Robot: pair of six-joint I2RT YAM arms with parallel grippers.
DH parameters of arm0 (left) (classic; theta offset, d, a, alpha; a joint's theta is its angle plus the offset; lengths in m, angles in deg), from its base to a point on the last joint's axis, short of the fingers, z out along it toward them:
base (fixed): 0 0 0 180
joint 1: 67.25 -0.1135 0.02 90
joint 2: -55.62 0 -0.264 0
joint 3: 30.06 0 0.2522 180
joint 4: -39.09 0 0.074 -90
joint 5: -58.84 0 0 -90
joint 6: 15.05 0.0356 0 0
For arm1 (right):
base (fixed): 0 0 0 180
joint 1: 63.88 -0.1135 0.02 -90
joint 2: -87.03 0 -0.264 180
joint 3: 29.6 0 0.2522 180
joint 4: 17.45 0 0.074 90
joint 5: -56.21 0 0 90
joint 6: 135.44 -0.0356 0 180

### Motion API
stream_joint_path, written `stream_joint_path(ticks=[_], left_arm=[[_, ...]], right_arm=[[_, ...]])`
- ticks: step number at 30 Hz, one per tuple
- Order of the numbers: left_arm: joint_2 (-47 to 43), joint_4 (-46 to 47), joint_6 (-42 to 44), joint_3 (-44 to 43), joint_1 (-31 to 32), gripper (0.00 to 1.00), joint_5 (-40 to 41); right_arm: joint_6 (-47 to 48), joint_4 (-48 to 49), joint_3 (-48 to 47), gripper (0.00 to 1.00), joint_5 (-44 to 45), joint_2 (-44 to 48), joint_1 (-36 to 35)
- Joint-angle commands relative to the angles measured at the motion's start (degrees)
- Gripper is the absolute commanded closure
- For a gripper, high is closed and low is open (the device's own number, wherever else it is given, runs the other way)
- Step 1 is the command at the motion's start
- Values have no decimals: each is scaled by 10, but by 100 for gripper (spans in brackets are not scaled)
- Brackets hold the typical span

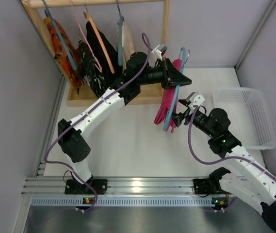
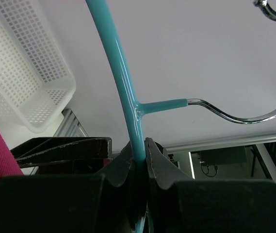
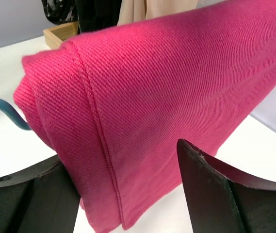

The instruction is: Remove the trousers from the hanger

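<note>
My left gripper (image 1: 182, 77) is shut on the teal hanger (image 1: 175, 97) and holds it up above the table; in the left wrist view the teal bar (image 2: 128, 97) runs up from between the closed fingers, its metal hook (image 2: 239, 114) to the right. Pink trousers (image 1: 166, 109) hang folded over the hanger. My right gripper (image 1: 177, 119) is open at the trousers' lower end. In the right wrist view the pink cloth (image 3: 142, 107) fills the frame and hangs down between the spread fingers (image 3: 210, 189), which do not pinch it.
A wooden rack (image 1: 99, 5) at the back left holds several other garments on hangers. A white mesh basket (image 1: 251, 114) stands at the right, and also shows in the left wrist view (image 2: 26, 68). White table (image 1: 128, 145) lies below the trousers.
</note>
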Motion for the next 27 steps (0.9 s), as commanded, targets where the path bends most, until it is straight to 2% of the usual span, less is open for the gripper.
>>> stream_joint_path(ticks=[1,3,4,6,7,9,15,27], left_arm=[[-41,103,4,-14,2,100,-7],[-42,104,2,-14,2,100,-7],[-42,104,1,-14,2,100,-7],[-42,104,1,-14,2,100,-7],[-43,105,2,-13,2,100,-7],[-44,104,4,-7,2,100,-7],[-52,104,18,20,0,100,-14],[-51,105,71,95,-33,100,-28]], right_arm=[[-14,64,-43,27,12,2,4],[-9,64,-46,37,14,2,3],[-7,64,-45,51,16,1,3],[-2,66,-43,67,24,0,4],[-2,66,-42,83,25,-1,6],[-5,66,-48,100,41,0,8],[-3,10,-112,100,53,18,18],[-24,-29,-214,100,92,61,24]])
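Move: The pink trousers hang from the blue hanger between the right hand's open fingers, their middle about 3 cm ahead, 3 cm left and some 5 cm above that hand. The hanger's middle is roughly 3 cm ahead, 1 cm left and 13 cm up from it; the white basket lies some 33 cm right, 10 cm ahead and 25 cm below. From the left hand, already gripping the hanger, the trousers are about 9 cm below, 3 cm left and 1 cm back. The trousers' lower part gets pinched as the right fingers close on the cloth, nearly in place. The right hand then pulls it upward about 8 cm and some 3 cm to the right, turning slightly clockwise, while the left hand keeps its grip on the hanger and sinks about 3.5 cm, drifting a little left and forward. ##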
